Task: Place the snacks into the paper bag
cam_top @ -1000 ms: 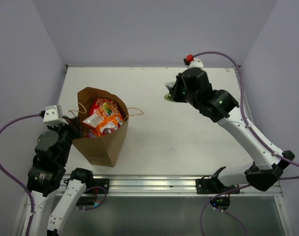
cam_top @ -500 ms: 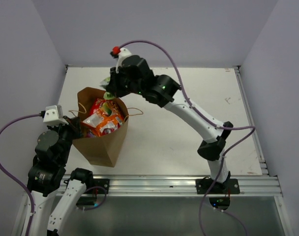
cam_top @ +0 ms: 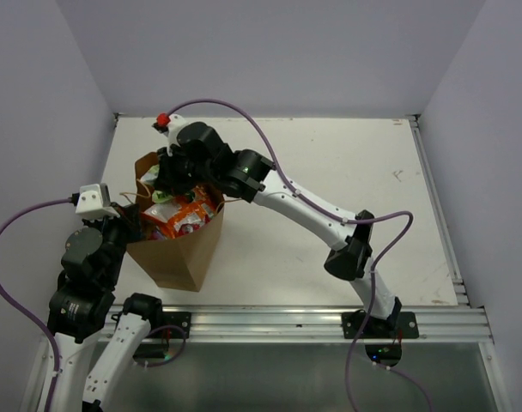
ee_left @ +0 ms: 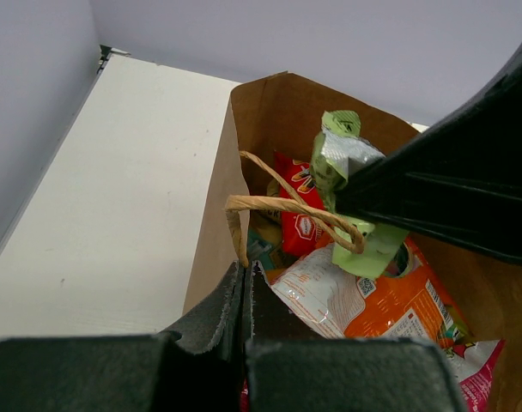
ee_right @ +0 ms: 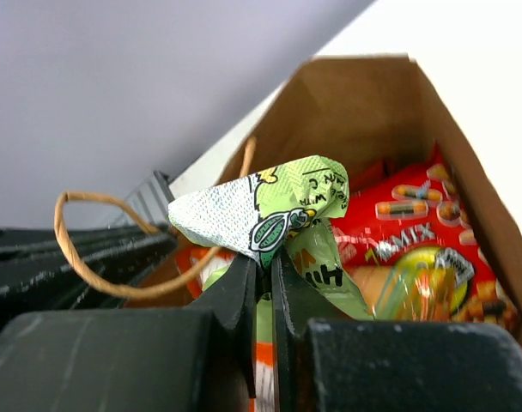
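Observation:
The brown paper bag (cam_top: pixel 182 253) stands open on the left of the table. My left gripper (ee_left: pixel 245 271) is shut on its near rim (cam_top: pixel 134 225). My right gripper (cam_top: pixel 165 184) hangs over the bag's mouth, shut on a crumpled green snack packet (ee_right: pixel 274 204). That packet (ee_left: pixel 345 160) is level with the rim and partly inside a twisted handle (ee_left: pixel 287 206). An orange packet (ee_left: pixel 390 300) and a red packet (ee_right: pixel 411 225) lie inside the bag, with more snacks hidden under them.
The white table (cam_top: pixel 330 172) stretches to the right of the bag. Lilac walls (cam_top: pixel 63 103) close in the left, back and right sides. A metal rail (cam_top: pixel 270 319) runs along the near edge. The right arm's forearm (cam_top: pixel 295 206) reaches across the table's middle.
My right gripper has swung from just right of the table's middle across to the left, carrying the green packet over the bag's mouth. The left gripper and the bag have stayed put.

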Available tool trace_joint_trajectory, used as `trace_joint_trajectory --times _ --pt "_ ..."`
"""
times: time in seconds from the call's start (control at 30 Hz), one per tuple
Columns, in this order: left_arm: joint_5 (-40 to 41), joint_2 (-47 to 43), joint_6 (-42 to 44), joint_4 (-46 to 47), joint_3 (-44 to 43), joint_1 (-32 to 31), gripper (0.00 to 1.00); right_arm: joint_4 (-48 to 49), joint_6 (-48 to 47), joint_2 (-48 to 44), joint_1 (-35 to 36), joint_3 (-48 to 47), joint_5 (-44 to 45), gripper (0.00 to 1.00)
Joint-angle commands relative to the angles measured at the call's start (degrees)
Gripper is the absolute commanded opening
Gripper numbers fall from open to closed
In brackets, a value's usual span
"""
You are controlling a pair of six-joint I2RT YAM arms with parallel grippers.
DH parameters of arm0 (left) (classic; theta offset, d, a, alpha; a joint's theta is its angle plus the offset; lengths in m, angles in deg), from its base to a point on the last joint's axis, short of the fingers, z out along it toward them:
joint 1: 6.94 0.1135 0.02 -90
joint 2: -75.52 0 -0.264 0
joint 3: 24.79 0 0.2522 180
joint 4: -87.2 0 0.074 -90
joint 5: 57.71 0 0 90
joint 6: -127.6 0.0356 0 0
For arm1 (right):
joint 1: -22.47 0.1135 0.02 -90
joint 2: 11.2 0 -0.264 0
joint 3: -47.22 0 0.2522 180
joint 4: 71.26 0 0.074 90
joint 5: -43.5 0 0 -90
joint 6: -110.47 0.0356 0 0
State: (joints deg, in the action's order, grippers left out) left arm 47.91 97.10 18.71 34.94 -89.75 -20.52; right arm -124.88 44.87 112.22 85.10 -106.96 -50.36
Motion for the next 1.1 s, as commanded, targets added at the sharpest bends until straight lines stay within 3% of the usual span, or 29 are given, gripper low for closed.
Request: trace_joint_trajectory --times 0.0,0.1,0.17,0.23,0.5,0.77,1.07 --pt "0.1 -0.1 0.7 1.9 -0.5 -0.5 0.00 9.3 -2.4 2.2 0.3 -1.0 0.1 0.00" --pt "0.5 -0.2 1.0 1.5 -0.7 -0.5 0.00 9.0 -3.6 4.5 0.3 -3.0 4.7 0.02" --pt "0.8 -0.2 1.1 1.4 -0.7 -0.7 0.00 7.8 -4.0 5.6 0.1 -4.0 6.0 0.47" --pt "0.9 -0.2 1.1 1.5 -0.7 -0.8 0.00 6.6 -5.0 5.7 0.0 -3.1 7.3 0.99" --pt "0.7 -0.4 1.1 1.9 -0.3 -0.9 0.00 8.5 -7.5 -9.0 0.2 8.9 19.9 0.99" --pt "0.7 -0.3 0.7 2.8 0.6 -0.9 0.00 16.3 -8.0 -35.7 1.2 25.4 24.1 0.99" --pt "0.3 -0.1 0.4 3.6 1.3 -0.9 0.00 8.1 -2.3 -37.5 1.4 36.1 23.2 0.99"
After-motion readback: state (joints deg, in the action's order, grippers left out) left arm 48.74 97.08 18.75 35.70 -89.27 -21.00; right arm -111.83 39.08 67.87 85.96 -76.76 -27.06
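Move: The right hand, still holding the green packet, hangs over the paper bag; the free gap in the bag's far-left corner lies about 4 cm ahead, 2 cm left and 8 cm below. At a like depth, the red packet is some 3 cm ahead and 3 cm right, the orange packet 4 cm back and 4 cm right. From the left hand, still gripping the bag's rim, the gap is roughly 10 cm ahead, 2 cm right and 5 cm down. Right hand dips 5 cm forward-down, releases the green packet in the bag, swings 20 cm right and up. ##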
